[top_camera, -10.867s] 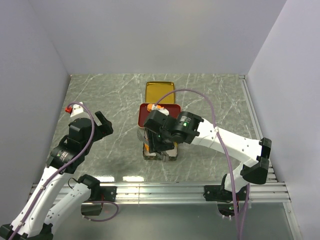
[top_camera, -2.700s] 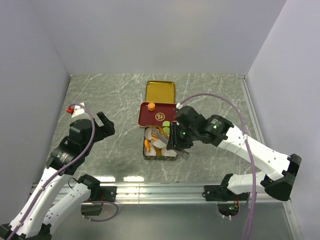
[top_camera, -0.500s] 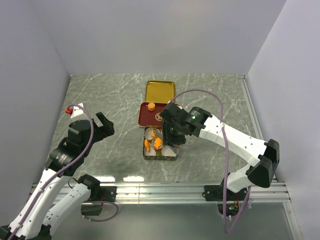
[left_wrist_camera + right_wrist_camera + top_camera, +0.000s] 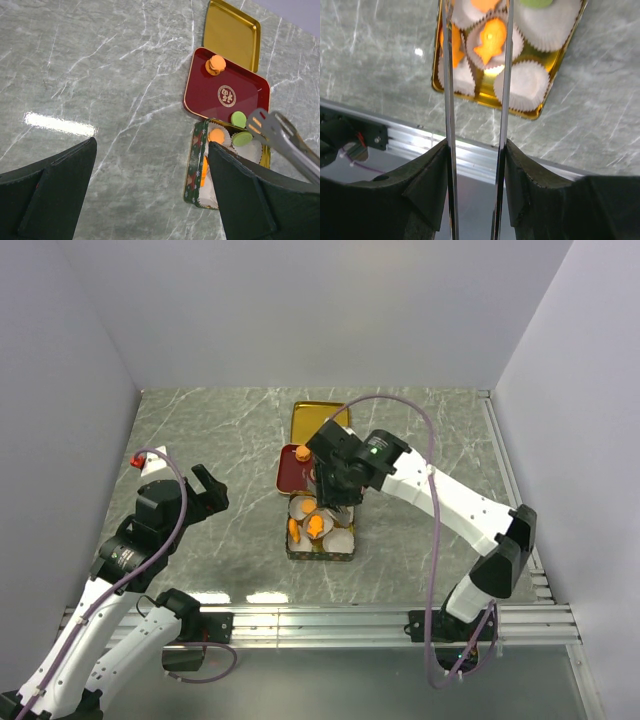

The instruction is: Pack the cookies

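Note:
The cookies lie in white paper cups in a green tin (image 4: pixel 320 540): a fish-shaped one (image 4: pixel 491 37), orange rounds (image 4: pixel 216 135) and one of the two green ones (image 4: pixel 242 138). More orange cookie (image 4: pixel 216 64) sits on the red lid (image 4: pixel 225 95). My right gripper (image 4: pixel 475 160) is shut on metal tongs (image 4: pixel 449 100), hovering over the tin's far end (image 4: pixel 335 490). The tong tips (image 4: pixel 257 121) hang near the green cookies, and nothing shows between them. My left gripper (image 4: pixel 150 165) stands open well left of the tin, holding nothing.
A gold tray (image 4: pixel 320 422) lies beyond the red lid. An empty paper cup sits at the tin's near end. An aluminium rail (image 4: pixel 320 622) runs along the table's near edge, and walls close in on three sides.
Over the last half second my right arm has shifted back and left with the tongs, from over the tin's middle toward the red lid. The left arm is unchanged.

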Motion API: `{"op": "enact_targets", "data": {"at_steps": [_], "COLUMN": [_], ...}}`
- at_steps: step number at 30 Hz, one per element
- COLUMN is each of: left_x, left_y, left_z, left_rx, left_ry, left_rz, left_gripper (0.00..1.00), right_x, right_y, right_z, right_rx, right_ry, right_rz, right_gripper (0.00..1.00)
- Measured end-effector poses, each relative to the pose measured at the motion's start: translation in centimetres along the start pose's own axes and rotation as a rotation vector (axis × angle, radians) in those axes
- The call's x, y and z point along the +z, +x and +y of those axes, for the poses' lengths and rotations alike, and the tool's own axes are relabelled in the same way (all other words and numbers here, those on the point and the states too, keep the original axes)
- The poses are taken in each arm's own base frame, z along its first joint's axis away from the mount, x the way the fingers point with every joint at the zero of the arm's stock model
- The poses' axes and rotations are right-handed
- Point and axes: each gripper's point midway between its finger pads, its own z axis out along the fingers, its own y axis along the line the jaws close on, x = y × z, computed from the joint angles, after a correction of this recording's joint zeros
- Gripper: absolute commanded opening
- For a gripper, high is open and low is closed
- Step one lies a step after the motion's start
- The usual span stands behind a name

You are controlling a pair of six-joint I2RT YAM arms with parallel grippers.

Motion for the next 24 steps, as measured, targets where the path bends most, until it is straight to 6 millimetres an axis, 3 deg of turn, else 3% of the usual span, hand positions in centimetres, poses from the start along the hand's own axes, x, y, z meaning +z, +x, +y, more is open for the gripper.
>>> {"op": "enact_targets", "data": {"at_steps": [7, 14, 24], "left_x": [0.0, 0.0, -0.2], "left_y": [0.0, -0.1, -0.3], "left_z": [0.0, 0.1, 0.2], "left_rx": [0.0, -0.001, -0.006], "left_ry": [-0.001, -0.006, -0.004], "left_rz": [0.0, -0.005, -0.018], "left_gripper": [0.99, 1.0, 0.99], "right_x": [1.6, 5.0, 9.3], "right_y": [-3.4, -5.9, -7.2], "right_z": [0.4, 0.7, 0.5], "right_rx": [-0.02, -0.057, -0.102], "right_ry": [0.04, 0.09, 0.146], "right_rz": [-0.017, 0.012, 0.075], "right_gripper": [0.51, 0.52, 0.54]}}
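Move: Ahead on the red tray, the orange cookie lies about 20 cm forward and 8 cm to the left of the right hand, some 19 cm below it. The green cookie on the tray is about 11 cm ahead and 1 cm left of that hand; the box's centre is 1 cm ahead and 4 cm left. Beyond the orange cookie, the gold lid lies 7 cm farther out and 4 cm right of it. From the left hand the orange cookie is roughly 17 cm forward and 21 cm right. Carrying the empty tongs off the box, the right hand sweeps about 10 cm forward and a little left over the tray, towards the orange cookie; after a nearly level start it sinks some 5 cm. The wrist rolls about 10 degrees, swinging the tongs closer to straight down, while the gripper keeps hold of the half-open tongs. ##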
